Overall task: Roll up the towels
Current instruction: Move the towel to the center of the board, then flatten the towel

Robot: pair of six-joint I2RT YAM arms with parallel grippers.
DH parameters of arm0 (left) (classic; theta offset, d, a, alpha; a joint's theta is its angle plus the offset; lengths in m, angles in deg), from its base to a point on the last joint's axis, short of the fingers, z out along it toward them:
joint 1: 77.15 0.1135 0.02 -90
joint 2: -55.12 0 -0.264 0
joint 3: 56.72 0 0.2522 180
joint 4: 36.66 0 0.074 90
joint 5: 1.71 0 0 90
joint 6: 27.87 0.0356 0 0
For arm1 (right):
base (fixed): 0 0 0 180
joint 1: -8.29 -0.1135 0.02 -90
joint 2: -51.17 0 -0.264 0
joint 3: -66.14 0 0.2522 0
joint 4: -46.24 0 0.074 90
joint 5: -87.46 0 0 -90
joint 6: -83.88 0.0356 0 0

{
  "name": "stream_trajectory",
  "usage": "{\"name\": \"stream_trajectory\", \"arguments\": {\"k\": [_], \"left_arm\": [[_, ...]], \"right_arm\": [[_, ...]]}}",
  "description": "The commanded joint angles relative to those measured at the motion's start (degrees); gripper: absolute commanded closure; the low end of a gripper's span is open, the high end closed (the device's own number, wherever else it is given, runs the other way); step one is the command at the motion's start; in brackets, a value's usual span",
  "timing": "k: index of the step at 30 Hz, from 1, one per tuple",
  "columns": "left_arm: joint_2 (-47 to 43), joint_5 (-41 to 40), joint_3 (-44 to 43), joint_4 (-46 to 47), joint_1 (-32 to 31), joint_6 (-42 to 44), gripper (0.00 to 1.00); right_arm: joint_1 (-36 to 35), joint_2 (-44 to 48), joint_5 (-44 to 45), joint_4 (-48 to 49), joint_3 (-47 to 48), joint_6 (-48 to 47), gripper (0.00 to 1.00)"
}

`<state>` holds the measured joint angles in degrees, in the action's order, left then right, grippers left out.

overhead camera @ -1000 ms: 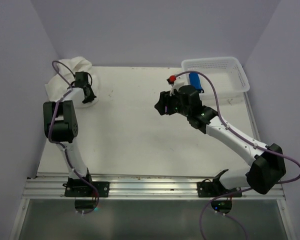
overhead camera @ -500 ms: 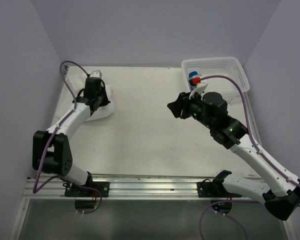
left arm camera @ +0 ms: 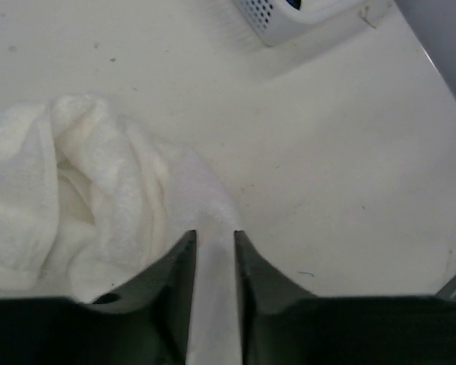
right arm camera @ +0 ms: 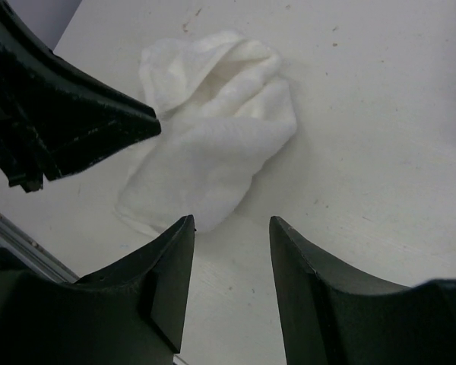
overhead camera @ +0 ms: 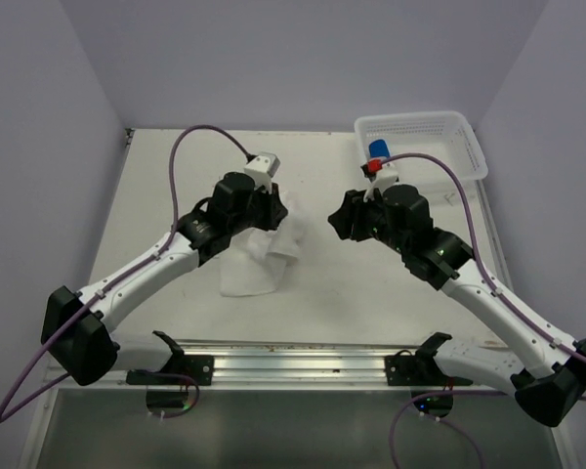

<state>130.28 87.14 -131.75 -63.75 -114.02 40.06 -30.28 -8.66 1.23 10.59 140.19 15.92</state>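
Note:
The white towel (overhead camera: 259, 262) lies crumpled in a heap on the middle of the table. My left gripper (overhead camera: 276, 209) sits at the heap's far right edge. In the left wrist view its jaws (left arm camera: 214, 234) stand a narrow gap apart, and a strip of the white towel (left arm camera: 99, 190) fills that gap. My right gripper (overhead camera: 340, 221) hovers just right of the heap, open, with only bare table between its fingers (right arm camera: 229, 220); the white towel (right arm camera: 213, 144) lies ahead of them. The blue towel (overhead camera: 379, 149) sits rolled in the basket's left end.
The white perforated basket (overhead camera: 439, 125) stands at the far right corner, and its corner (left arm camera: 289, 26) shows in the left wrist view. Purple cables loop over both arms. A metal rail (overhead camera: 293, 357) runs along the near table edge. Walls close in on three sides.
My left arm has swung from the far left corner to the middle, bringing the white towel with it. My right gripper stayed near the centre right, shifting only a little.

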Motion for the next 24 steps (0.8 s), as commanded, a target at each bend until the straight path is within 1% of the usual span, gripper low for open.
{"name": "stream_trajectory", "arguments": {"k": [1,2,3,4,5,7,8,9,10,11,12,13,14,15,17,19,20,21,22,23,24], "left_arm": [[-1.0,3.5,1.3,5.0,-1.9,1.9,0.6],[-1.0,3.6,2.7,5.1,-1.9,1.4,0.37],[-1.5,3.7,3.5,5.1,-1.9,1.1,0.26],[-2.0,4.0,4.5,5.5,-1.9,1.0,0.18],[-2.7,4.4,6.3,6.5,-2.0,0.7,0.06],[-5.3,2.7,7.7,6.6,-2.0,0.1,0.04],[-6.1,1.4,8.0,4.6,-2.0,-0.3,0.05],[-7.8,-3.1,8.1,3.1,-2.0,-1.2,0.07],[-8.6,-5.4,8.2,1.5,-1.9,-1.8,0.09],[-9.1,-8.1,8.1,-2.9,-1.9,-4.4,0.16],[-9.8,-13.1,8.0,-5.5,-1.8,-5.6,0.19],[-9.9,-15.4,8.1,-7.9,-1.8,-6.8,0.2],[-9.7,-17.5,8.2,-13.3,-1.8,-8.4,0.23],[-9.8,-19.6,8.5,-15.2,-1.8,-11.4,0.24],[-10.6,-19.8,11.2,-18.0,-1.8,-15.3,0.24],[-12.5,-19.9,13.9,-18.7,-1.7,-17.8,0.24],[-13.1,-19.9,16.6,-19.2,-1.6,-20.4,0.22],[-14.1,-18.6,18.1,-19.2,-0.9,-21.0,0.2],[-14.8,-17.2,19.6,-18.3,0.0,-21.3,0.1],[-15.2,-15.8,22.5,-17.8,2.1,-22.2,0.06],[-16.3,-12.7,23.8,-17.3,3.3,-22.5,0.02]], "right_arm": [[-0.1,1.7,4.2,0.4,-1.4,1.8,0.52],[-0.1,2.2,5.3,0.4,-1.7,2.0,0.51],[-0.2,2.4,6.1,0.3,-1.8,2.2,0.51],[-0.2,2.5,6.7,0.4,-1.9,2.2,0.51],[-0.1,2.6,7.6,0.3,-1.9,2.2,0.51],[-0.1,2.9,8.3,0.2,-1.7,2.1,0.51],[-0.1,2.7,8.3,0.2,-1.6,2.2,0.51],[-0.1,2.4,8.3,0.0,-1.4,2.3,0.51],[-0.1,2.3,8.1,-0.1,-1.3,2.8,0.51],[-0.1,2.3,7.8,-0.1,-1.5,3.1,0.51],[-0.2,2.3,7.7,0.1,-1.7,3.3,0.51],[0.0,2.2,7.5,0.1,-2.3,4.0,0.51],[-0.1,2.4,7.5,0.1,-2.6,4.3,0.51],[-0.1,2.4,7.5,0.4,-3.1,4.6,0.51],[-0.1,3.0,7.4,0.5,-4.4,5.6,0.52],[-0.2,3.3,7.0,0.8,-5.4,6.5,0.53],[-0.1,3.5,6.8,0.8,-5.8,6.7,0.53],[-0.1,3.7,6.6,1.0,-6.1,7.0,0.53],[-0.1,3.8,6.3,1.0,-6.8,7.7,0.53],[-0.1,3.9,6.0,1.2,-7.2,7.9,0.54],[-0.1,3.9,5.8,1.3,-7.6,8.1,0.54]]}}
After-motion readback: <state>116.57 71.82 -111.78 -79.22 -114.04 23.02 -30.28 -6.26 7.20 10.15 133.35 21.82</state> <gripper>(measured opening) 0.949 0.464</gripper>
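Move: The left hand still has the white towel between its barely parted fingertips. The middle of its lying part is about 18 cm below, 2 cm back and 3 cm left, and its near-left corner some 14 cm back, 13 cm left and 20 cm down. The basket with the blue roll stands roughly 22 cm ahead and 39 cm right, 17 cm lower. From the right hand, the towel's middle is about 3 cm ahead, 16 cm left and 25 cm down. The left fingers spread wide and let go of the white towel while the hand eases slightly back and right. The hand then sinks, swings left and draws back towards the towel's near-left corner, ending about 11 cm lower, 10 cm left and 8 cm back, turning some 20 degrees counter-clockwise and tipping down. The right hand, empty and half open, sinks about 4 cm. ##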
